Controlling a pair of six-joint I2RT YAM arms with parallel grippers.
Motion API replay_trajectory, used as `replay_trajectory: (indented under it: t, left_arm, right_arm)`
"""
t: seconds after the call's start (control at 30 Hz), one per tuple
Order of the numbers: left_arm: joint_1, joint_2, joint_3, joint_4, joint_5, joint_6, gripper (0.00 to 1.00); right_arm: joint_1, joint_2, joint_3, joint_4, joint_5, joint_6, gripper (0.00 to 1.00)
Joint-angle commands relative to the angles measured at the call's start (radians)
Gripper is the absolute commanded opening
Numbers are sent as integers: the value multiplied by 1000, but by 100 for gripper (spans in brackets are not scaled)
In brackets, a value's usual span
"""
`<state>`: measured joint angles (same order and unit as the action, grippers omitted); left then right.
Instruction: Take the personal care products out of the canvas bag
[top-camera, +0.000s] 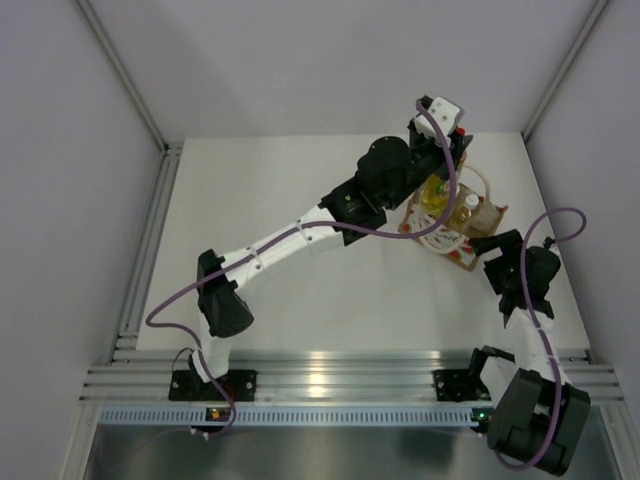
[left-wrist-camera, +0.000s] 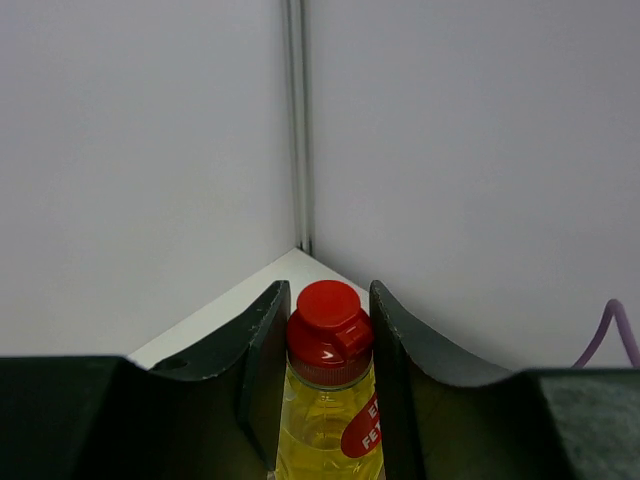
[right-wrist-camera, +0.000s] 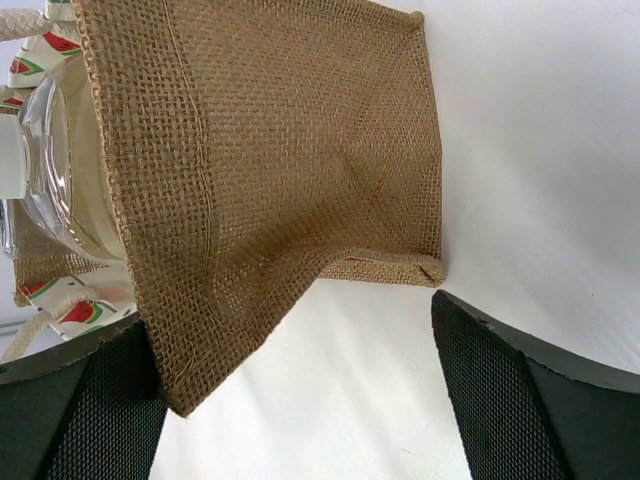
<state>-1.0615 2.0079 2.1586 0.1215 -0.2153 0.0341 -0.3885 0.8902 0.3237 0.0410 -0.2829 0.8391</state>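
Note:
My left gripper (left-wrist-camera: 328, 290) is shut on the yellow bottle (left-wrist-camera: 325, 420), with a finger on each side of its red cap (left-wrist-camera: 328, 320). From above, the yellow bottle (top-camera: 436, 192) is at the open mouth of the canvas bag (top-camera: 482, 217), under the left gripper (top-camera: 441, 170). I cannot tell whether its base is out of the bag. A white-capped bottle (top-camera: 470, 203) stands inside the bag. My right gripper (right-wrist-camera: 290, 320) is open beside the bag's brown woven side (right-wrist-camera: 280, 150), with a lower corner of the fabric between its fingers. The right gripper (top-camera: 492, 246) sits just in front of the bag.
The bag stands near the table's back right corner, close to the right wall (top-camera: 590, 150). A cream rope handle hangs over the bag's near side. A clear bottle with a white cap (right-wrist-camera: 40, 170) shows inside the bag in the right wrist view.

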Motion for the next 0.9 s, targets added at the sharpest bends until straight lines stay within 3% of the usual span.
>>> replay_trajectory:
  t: [0.0, 0.2, 0.43, 0.6, 0.87]
  left_arm:
    - [35, -178, -104, 191, -36, 32, 0]
    - [119, -354, -431, 299, -73, 12, 0]
    - [262, -466, -704, 409, -117, -102, 0]
    - [322, -456, -816, 487, -137, -129, 0]
    - [331, -390, -941, 624, -203, -134, 0]
  right_arm:
    - [-27, -4, 9, -24, 51, -40, 99]
    - [-27, -46, 32, -39, 22, -55, 99]
    - [-27, -89, 77, -102, 7, -90, 99]
    - [-29, -94, 115, -138, -32, -144, 100]
    - [-27, -117, 172, -199, -47, -208, 100]
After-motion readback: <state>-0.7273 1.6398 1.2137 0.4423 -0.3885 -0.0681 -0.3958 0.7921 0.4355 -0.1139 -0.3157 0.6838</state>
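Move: The left hand, high over the bag's near-left side, already holds the yellow red-capped bottle; the open table it carries it to lies some 22 cm left, 10 cm ahead and 45 cm down. From this hand the canvas bag is about 9 cm right, 6 cm ahead and 40 cm below, its white-capped bottle 9 cm right, 7 cm ahead. From the right hand the bag's middle is about 11 cm ahead and 6 cm left, 2 cm lower, and that open spot some 37 cm left, 14 cm ahead, 10 cm down. Keeping its pinch on the yellow bottle just below the red cap, the left hand swings it away from the bag towards the open middle of the table, about 21 cm left with 18 cm of sinking and 10 cm forward, turning nearly 30 degrees counter-clockwise as the fingers tip down some 15 degrees; the sideways travel dies out first and it ends going straight down. The right hand, fingers still wide open beside the bag's right end, rises about 4 cm and tilts slightly. ##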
